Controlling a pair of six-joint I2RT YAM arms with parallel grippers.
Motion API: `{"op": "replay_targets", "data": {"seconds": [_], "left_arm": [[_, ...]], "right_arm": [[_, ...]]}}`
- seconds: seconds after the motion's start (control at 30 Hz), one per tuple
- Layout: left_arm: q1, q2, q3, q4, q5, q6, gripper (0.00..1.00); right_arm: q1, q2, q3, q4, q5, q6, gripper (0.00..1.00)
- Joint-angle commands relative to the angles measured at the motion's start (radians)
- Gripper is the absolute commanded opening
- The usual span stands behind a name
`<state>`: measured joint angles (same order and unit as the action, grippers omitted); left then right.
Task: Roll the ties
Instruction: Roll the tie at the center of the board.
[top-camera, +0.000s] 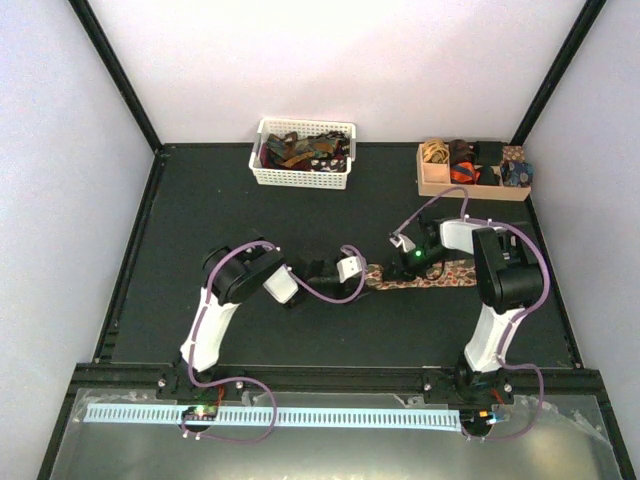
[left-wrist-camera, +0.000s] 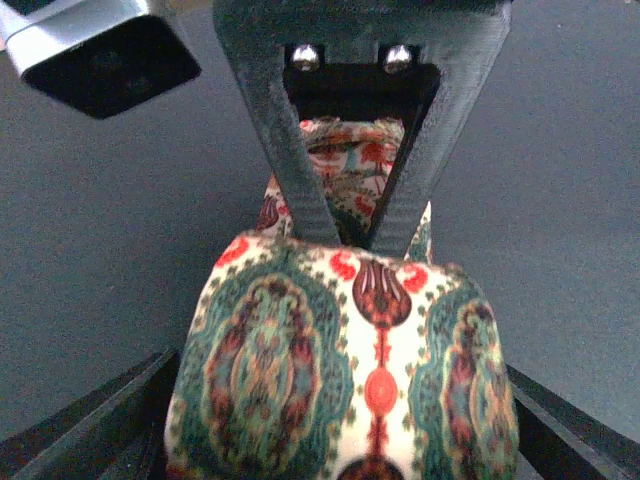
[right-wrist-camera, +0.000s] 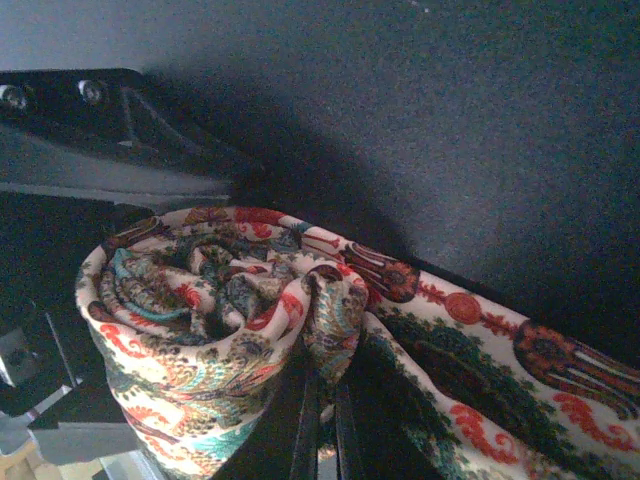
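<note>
A floral tie, cream with red and green print, lies flat on the dark table, its left end wound into a roll. My right gripper is shut on a fold of fabric at the roll's edge, and the tie's tail runs off to the right. In the left wrist view the roll fills the space between my left gripper's wide-apart fingers, which stand open on either side of it. The right gripper's black fingers pinch the fabric just behind the roll. In the top view both grippers, left and right, meet at the tie's left end.
A white slatted basket with several loose ties stands at the back centre. A tan wooden compartment box holding rolled ties sits at the back right. The black frame rail runs along the table's near edge.
</note>
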<state>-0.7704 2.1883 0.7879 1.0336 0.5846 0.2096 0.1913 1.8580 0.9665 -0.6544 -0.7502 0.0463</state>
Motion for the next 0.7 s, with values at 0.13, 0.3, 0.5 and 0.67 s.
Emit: {"op": "replay_targets", "data": {"seconds": [0.13,0.3,0.5,0.67], "left_arm": [[-0.029,0.043,0.050,-0.047,0.006,0.030,0.60],[-0.017,-0.084,-0.009,-0.245,-0.043,0.126,0.43],[0.005,-0.158,-0.035,-0.510,-0.115,0.187,0.40],[0.008,-0.131,0.022,-0.641,-0.160,0.173,0.42]], "right_arm": [[0.026,0.097,0.007,0.025,0.079,0.012,0.01],[0.052,0.108,0.011,0.084,-0.004,0.044,0.04],[0.015,-0.006,0.011,0.053,-0.049,-0.030,0.29],[0.013,-0.102,-0.022,0.090,-0.137,-0.002,0.52]]}}
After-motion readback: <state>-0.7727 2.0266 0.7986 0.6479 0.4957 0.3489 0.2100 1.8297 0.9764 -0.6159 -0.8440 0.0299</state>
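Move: The rolled part of the tie lies between the left gripper's wide-open fingers, about 2 cm to the right of that hand's point, level with it fore-and-aft and in height. From the right hand, whose shut fingertips pinch the cloth where it leaves the roll, the roll is some 4 cm to the left, at about the same height. The flat tail of the tie runs off to the right, its middle about 9 cm right of the right hand and 1 cm lower. Ease the left gripper about 1 cm right over the roll while closing it to roughly half its opening on the roll's two end faces, then draw it some 3 cm back left, tipping its fingers down about 10 degrees. Keep the right fingers pinched and let them travel about 2 cm left, then open them halfway to free the tie and lift about 2 cm. ##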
